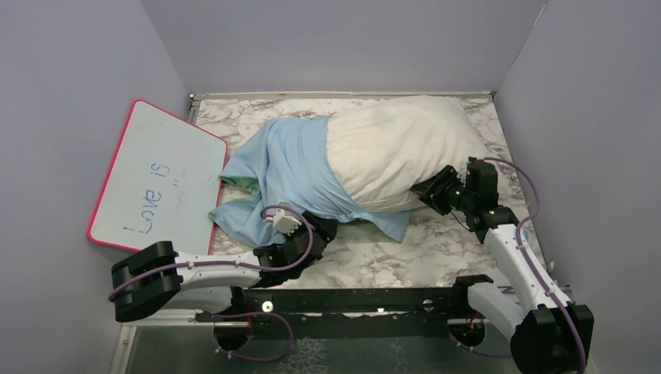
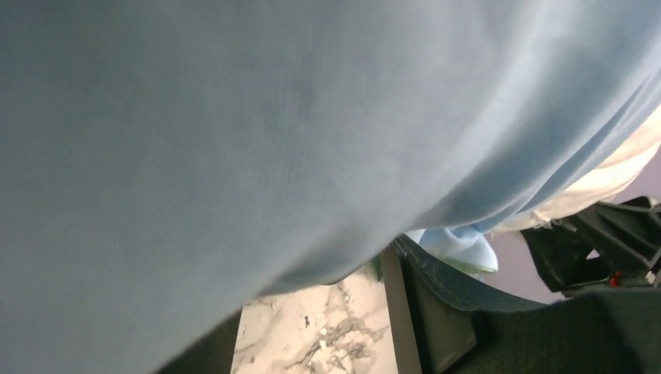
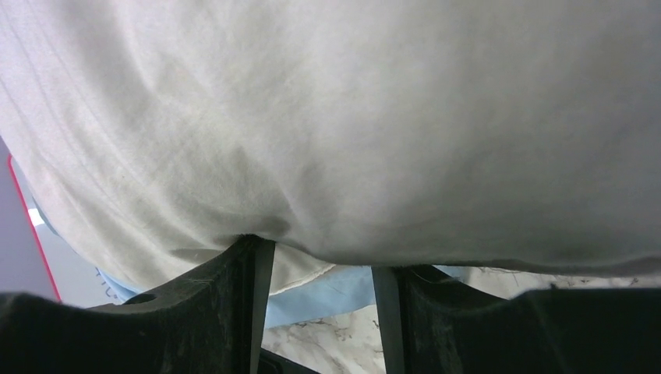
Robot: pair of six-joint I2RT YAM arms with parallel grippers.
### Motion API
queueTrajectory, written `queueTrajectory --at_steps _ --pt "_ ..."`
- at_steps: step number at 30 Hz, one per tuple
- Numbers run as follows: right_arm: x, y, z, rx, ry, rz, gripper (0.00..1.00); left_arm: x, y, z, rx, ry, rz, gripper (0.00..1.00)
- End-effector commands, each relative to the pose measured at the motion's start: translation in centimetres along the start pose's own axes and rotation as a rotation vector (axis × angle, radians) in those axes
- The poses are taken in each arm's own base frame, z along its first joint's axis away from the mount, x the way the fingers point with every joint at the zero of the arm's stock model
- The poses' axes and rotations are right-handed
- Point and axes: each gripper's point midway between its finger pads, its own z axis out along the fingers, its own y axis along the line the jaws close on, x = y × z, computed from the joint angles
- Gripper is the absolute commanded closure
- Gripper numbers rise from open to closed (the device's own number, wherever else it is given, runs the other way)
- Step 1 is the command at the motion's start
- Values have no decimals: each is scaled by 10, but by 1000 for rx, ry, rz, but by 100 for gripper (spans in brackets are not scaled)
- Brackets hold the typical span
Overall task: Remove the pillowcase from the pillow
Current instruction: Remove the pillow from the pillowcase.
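Note:
The off-white pillow lies across the back of the marble table, its right half bare. The light blue pillowcase covers its left half and trails toward the near left, with a mint-green edge showing. My left gripper is at the pillowcase's near edge. In the left wrist view the blue pillowcase hangs over my left gripper; its jaws stand apart with marble showing between them. My right gripper is at the pillow's near right corner. Its fingertips press into the pillow, still standing apart.
A pink-rimmed whiteboard leans against the left wall beside the pillowcase. Grey walls close in the table at the left, back and right. A black rail runs along the near edge between the arm bases. Bare marble lies in front of the pillow.

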Motion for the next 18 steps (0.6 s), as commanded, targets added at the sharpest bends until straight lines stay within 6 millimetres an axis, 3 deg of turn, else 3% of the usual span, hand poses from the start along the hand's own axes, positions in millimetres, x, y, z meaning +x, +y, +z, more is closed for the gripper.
queueTrajectory --at_steps 1,8,16,18 --pt "-8 14 -4 -41 -14 -44 46 -28 -24 2 51 -147 -90 37" --pt "-7 10 -4 -30 -20 -43 46 -44 -31 -9 93 -183 -75 39" --pt "-10 10 -2 -22 -26 -38 45 -49 -16 -12 67 -194 -73 99" --pt "-20 10 -3 10 -62 -51 46 -50 -15 -14 52 -190 -52 100"
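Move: The near lower edge of the pillowcase hangs right at my left fingers, about 2 cm ahead, 2 cm to the left and some 3 cm above. From that hand, the pillowcase's hanging corner is about 15 cm right and level fore and aft, the bare pillow's middle about 18 cm right and 18 cm out, and the green inner cloth about 21 cm left and 9 cm out. From my right hand, that near edge lies some 23 cm left and 6 cm back. I lift my left hand about 4 cm up into the pillowcase's near underside, easing a bit left and forward as the fingers tip up and swing slightly counter-clockwise. Near the top I shut the wide-open fingers almost fully, pinching the thin blue cloth at the edge. ##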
